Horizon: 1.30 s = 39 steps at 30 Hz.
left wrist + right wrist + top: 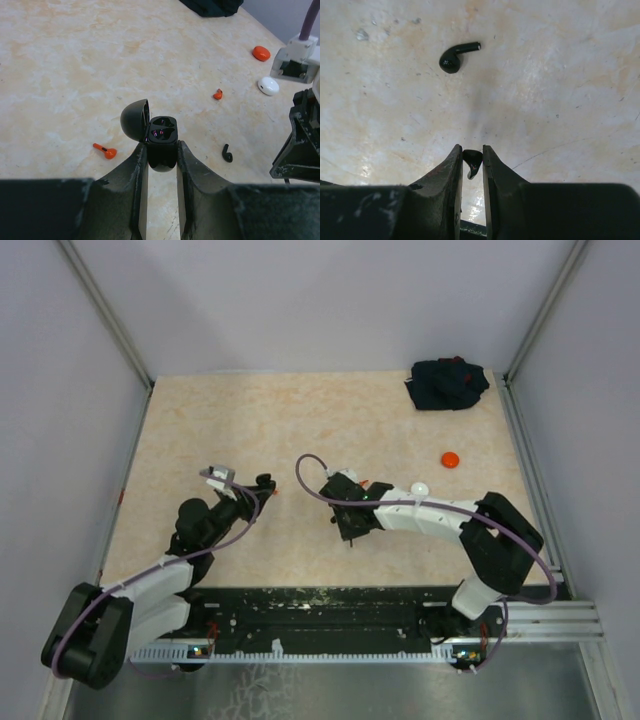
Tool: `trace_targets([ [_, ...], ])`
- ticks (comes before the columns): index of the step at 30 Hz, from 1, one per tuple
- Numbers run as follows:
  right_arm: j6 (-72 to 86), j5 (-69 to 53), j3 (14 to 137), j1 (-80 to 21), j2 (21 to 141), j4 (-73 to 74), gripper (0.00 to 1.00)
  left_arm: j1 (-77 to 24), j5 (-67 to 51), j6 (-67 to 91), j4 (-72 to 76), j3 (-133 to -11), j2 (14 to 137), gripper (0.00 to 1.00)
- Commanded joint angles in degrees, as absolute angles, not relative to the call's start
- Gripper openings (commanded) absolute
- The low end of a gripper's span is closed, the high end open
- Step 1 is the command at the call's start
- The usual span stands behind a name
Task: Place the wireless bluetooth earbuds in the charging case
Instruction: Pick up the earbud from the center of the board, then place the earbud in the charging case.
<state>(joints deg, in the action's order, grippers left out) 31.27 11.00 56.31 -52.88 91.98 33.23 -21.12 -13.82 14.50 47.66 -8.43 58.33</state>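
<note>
My left gripper [161, 147] is shut on a black charging case [162, 134], gripping the body from both sides. The round lid [134, 120] hangs open to the left, and the wells show only dark hollows with purple glints. My right gripper [472, 150] is shut on a black earbud [472, 161], pinched at the fingertips just above the table. A second black earbud [455, 57] lies loose ahead of it and also appears in the left wrist view [227, 153]. Two red earbuds [106, 151] [218, 94] lie on the table either side of the case.
A red puck [450, 459] and a white puck [418, 489] sit right of centre beside the right arm [430, 515]. A dark bundle of cloth [447, 384] lies at the back right corner. Metal rails edge the table on both sides.
</note>
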Motion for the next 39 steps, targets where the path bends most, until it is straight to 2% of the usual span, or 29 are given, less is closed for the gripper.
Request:
trace_targets([
  [1, 29.60, 13.60, 56.25, -53.53, 86.75, 28.21, 0.14, -20.92, -18.41, 15.73, 52.65, -8.83, 59.93, 0.00],
  [13, 17.52, 17.31, 54.45, -54.50, 73.62, 11.24, 0.13, -20.91, -36.96, 17.54, 64.04, -11.15, 67.88, 0.00],
  [20, 9.40, 16.66, 55.37, -56.46, 69.91, 2.36, 0.12, -21.01, -45.64, 23.12, 73.15, -13.10, 71.78, 0.00],
  [29, 4.84, 13.83, 54.64, -58.97, 68.28, -6.66, 0.13, -21.85, -50.01, 23.60, 79.03, -13.20, 71.79, 0.00],
  [39, 2.33, 8.67, 54.68, -62.37, 67.40, -9.11, 0.13, -22.69, -51.18, 21.71, 87.07, -11.33, 72.50, 0.00],
])
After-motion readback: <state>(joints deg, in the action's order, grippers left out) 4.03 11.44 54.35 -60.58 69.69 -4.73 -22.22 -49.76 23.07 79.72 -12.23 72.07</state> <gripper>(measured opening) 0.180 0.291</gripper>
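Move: The right fingers already hold a black earbud, just clear of the board. The black charging case they are heading for, in the left hand's grip, lies about 21 cm left, 9 ahead and 10 above. A second black earbud lies some 7 cm ahead, 5 left and 2 below; a red earbud about 18 ahead, 4 right and 2 below. From the left hand, the held earbud is roughly 22 cm right, 9 back and 11 lower. Keeping its pinch on the black earbud, the right hand climbs about 23 cm and swings some 10 cm left towards the case, first edging forward, then easing partly back, while its fingers tip up from pointing down to nearly level, forward-left. Still gripping the case, the left hand draws right and back to meet it, then also rises, turning clockwise nearly 40 degrees. ##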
